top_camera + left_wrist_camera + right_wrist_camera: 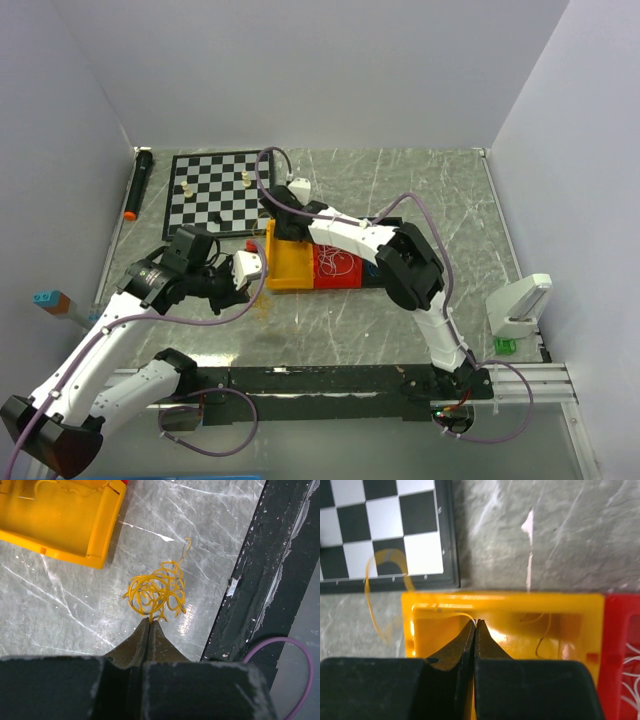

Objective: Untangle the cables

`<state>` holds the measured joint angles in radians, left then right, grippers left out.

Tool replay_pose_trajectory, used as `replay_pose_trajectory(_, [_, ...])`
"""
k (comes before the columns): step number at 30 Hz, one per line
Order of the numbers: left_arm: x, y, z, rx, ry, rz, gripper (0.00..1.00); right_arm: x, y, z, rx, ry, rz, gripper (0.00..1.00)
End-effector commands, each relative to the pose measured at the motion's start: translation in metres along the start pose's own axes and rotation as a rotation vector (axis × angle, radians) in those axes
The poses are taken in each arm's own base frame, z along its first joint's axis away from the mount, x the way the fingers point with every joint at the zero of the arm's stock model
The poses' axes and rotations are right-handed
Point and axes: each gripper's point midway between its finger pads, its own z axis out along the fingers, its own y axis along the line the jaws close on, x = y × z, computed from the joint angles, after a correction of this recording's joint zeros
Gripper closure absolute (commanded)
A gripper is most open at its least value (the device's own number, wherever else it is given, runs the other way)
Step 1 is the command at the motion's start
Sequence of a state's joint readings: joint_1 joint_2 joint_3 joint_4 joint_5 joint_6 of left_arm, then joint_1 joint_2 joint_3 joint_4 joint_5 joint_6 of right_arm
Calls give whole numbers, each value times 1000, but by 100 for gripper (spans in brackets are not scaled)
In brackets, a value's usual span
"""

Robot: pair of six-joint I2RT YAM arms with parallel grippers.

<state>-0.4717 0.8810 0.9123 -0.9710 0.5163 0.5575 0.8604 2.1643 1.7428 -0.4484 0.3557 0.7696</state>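
Note:
A curly yellow cable (155, 591) lies bunched on the marble table beside the yellow bin (60, 525). My left gripper (151, 622) is shut on a strand at the near edge of that bunch. Over the yellow bin (500, 599), my right gripper (475, 623) is shut on a thin yellow strand (455, 614), which runs left over the bin wall and loops above the chessboard. White cables (631, 680) lie in the red bin (620, 640). From above, the right (276, 228) gripper is over the yellow bin (292, 265) and the left one is over the table beside it. A blue cable shows in the black bin right of the red one.
A chessboard (215, 190) with a few pieces lies behind the bins, and a black marker (138, 185) lies left of it. A white device (520, 305) and a green item (505, 345) are at the right edge. The black table rail (260, 580) runs close to the yellow bunch.

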Motion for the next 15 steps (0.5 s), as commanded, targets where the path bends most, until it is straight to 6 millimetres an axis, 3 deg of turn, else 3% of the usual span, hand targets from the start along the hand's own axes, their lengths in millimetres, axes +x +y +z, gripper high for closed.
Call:
replay_pose_trajectory(1, [-12,-5,-8,12,-45,29,99,-29,3,2,35,-50,56,100])
replay_pose_trajectory(3, [-10,-5,-7,11,-41,30,99,-32,5,4,37,-46,55,100])
replay_pose_trajectory(7, [-8,-5,-6,15,-37,32,99,-15,6,12,30,16,25,99])
replay_pose_trajectory(10, [-9,-4,-6,17,-41,33,99,0,5,9,1,54,13,80])
replay_pose_trajectory(15, [-11,-5,-6,22,-43,31,99,-1,0,-12,-40,37,23,58])
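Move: The shut right fingers hold a yellow strand just inside the far wall of the yellow box, whose middle lies about 6 cm back, 1 cm right and 4 cm below. The red box's middle is some 13 cm right and 6 cm back; the chessboard is about 17 cm left and 10 cm ahead. From the left hand the yellow box lies roughly 12 cm ahead, 10 cm right and 14 cm lower. Right hand eases forward about 1.5 cm, then back and down some 2 cm, opening its fingers a third. ##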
